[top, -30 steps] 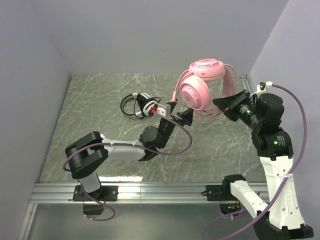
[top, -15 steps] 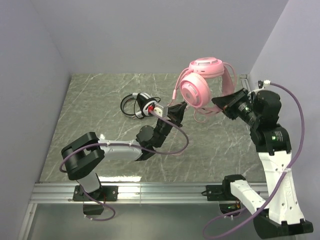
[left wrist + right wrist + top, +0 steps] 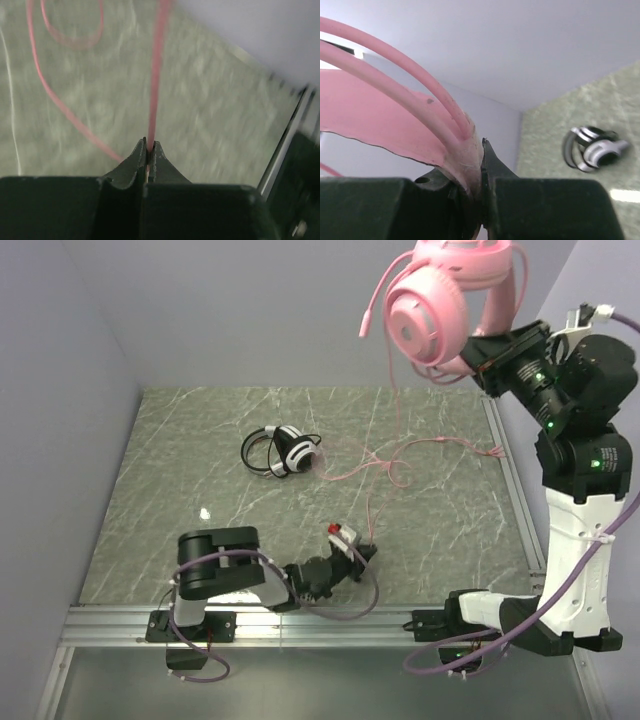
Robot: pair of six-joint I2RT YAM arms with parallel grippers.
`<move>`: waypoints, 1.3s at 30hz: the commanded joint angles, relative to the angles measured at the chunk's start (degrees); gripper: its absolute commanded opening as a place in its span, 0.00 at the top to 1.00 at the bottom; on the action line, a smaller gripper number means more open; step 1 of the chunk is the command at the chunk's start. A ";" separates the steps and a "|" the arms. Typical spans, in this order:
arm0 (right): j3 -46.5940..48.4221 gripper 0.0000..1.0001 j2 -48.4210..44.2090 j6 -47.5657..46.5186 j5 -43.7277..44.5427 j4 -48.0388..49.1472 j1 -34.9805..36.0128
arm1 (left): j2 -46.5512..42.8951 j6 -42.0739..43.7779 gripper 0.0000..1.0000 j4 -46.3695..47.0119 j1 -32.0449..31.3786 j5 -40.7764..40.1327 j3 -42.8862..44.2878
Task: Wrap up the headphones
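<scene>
The pink headphones (image 3: 437, 292) hang high above the table's back right, held by the headband (image 3: 395, 95). My right gripper (image 3: 478, 348) is shut on that headband (image 3: 479, 146). The pink cable (image 3: 397, 410) drops from the headset to the marble table (image 3: 200, 430), loops there, and runs forward to my left gripper (image 3: 366, 552). The left gripper sits low near the front edge, shut on the pink cable (image 3: 155, 75), with its jaws pinched together (image 3: 149, 149). The black and white headphones (image 3: 281, 450) lie at mid-table with their black cable coiled beside them. They also show in the right wrist view (image 3: 592, 148).
Grey walls close the table at the back and both sides. A metal rail (image 3: 300, 621) runs along the near edge and another (image 3: 507, 475) along the right edge. Loose pink cable loops (image 3: 385, 462) lie at centre right of the table.
My right arm has lifted the pink headphones much higher. My left gripper has pulled back from beside the headset to the near edge, with the cable now stretched out across the table.
</scene>
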 commanded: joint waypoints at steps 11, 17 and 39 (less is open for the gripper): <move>13.36 1.00 3.88 13.33 -5.05 7.15 -7.13 | 3.48 -15.09 0.92 30.93 -13.58 -16.92 -15.68; 8.45 1.00 1.51 11.75 -5.05 7.32 -7.31 | -11.25 -10.87 0.01 10.43 -13.84 -17.96 -14.98; -27.24 1.00 -17.82 2.70 -2.77 8.92 -6.96 | -61.68 11.44 0.01 -36.12 1.09 2.23 -4.27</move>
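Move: The left hand holds the pink cord; the table spot where it will be freed is about 7 cm back, 6 cm left and 11 cm below, with the front rail about 15 cm straight back. The cord crossing on the table is roughly 32 cm ahead and 5 cm right. From the right hand, holding the pink headphones high, that crossing is about 20 cm ahead, 1 cm left and 55 cm below; the white headset is 22 cm ahead, 26 cm left. Left takes the cord back and down, opens, rises about 30 cm; right raises, then lowers the pink headphones. ##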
